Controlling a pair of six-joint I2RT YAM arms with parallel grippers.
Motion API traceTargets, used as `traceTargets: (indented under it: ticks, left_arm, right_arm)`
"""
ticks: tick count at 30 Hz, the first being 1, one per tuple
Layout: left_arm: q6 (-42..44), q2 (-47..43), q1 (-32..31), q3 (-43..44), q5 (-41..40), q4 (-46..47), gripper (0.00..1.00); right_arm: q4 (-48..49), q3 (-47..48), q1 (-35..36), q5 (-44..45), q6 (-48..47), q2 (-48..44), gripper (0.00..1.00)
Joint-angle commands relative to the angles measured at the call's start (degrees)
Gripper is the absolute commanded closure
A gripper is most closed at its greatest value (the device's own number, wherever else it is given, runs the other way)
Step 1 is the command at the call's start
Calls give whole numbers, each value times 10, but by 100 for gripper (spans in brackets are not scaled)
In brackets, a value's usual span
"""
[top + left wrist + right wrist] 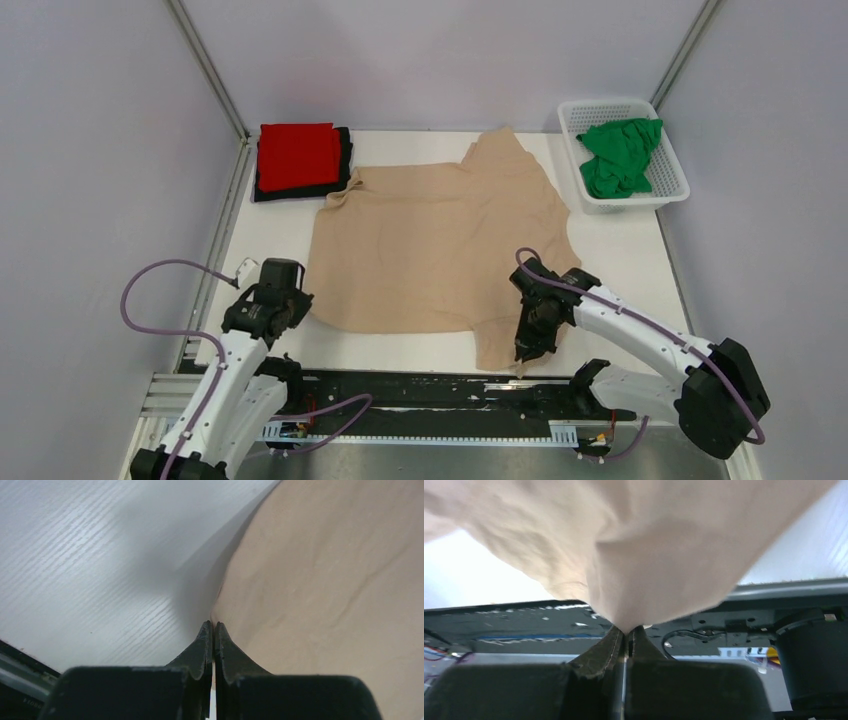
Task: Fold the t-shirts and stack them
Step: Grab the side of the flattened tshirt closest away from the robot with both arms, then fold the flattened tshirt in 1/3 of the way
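The beige t-shirt (430, 240) lies spread flat over the middle of the table. At its near left corner my left gripper (300, 306) is shut, its tips pinching the shirt's edge (325, 580), which stands slightly off the table. My right gripper (525, 350) is shut on the shirt's near right sleeve. In the right wrist view the cloth (649, 545) rises in a bunch from the closed tips (628, 630). A folded red t-shirt (297, 155) rests on a folded black t-shirt (346, 170) at the far left. A crumpled green t-shirt (620, 155) sits in the basket.
The white lattice basket (610, 103) stands at the far right corner. A black rail with cables (420, 395) runs along the near edge between the arm bases. Frame posts and grey walls enclose the table (620, 250).
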Motion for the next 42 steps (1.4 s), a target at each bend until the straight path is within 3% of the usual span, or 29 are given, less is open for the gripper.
traceTargets:
  ticks: [1, 18, 34, 42]
  left_arm:
    - [14, 32, 3, 12, 37, 83, 100]
    - [44, 257, 24, 143, -12, 205, 100]
    - [84, 384, 70, 202, -3, 282, 100]
    - [81, 465, 84, 223, -8, 330, 100]
  right_arm:
    - [56, 60, -31, 26, -39, 16, 100]
    - [156, 243, -234, -9, -232, 164, 100]
    - [198, 396, -297, -25, -322, 307, 100]
    - [219, 490, -318, -21, -317, 447, 96]
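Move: Both hands already pinch the near side of the t-shirt, the left at its near-left corner, the right on the near-right sleeve at the table's front edge. The t-shirt's middle lies about 12 cm ahead and 28 cm right of the left hand, and about 27 cm ahead and 17 cm left of the right hand, some 5 cm lower. The red stack is about 33 cm ahead and 6 cm left of the left hand; the basket is about 49 cm ahead and 28 cm right of the right hand. Both hands keep their pinch on the near side and carry the cloth forward over the rest of the t-shirt, the left about 16 cm towards the red stack and the right, which starts farther back, about 31 cm, past the t-shirt's middle. Each rises on the way and sinks again near the end, the left back to its starting height and the right still some 5 cm above its own, while the right wrist swings its fingertips forward by about 25 degrees. ##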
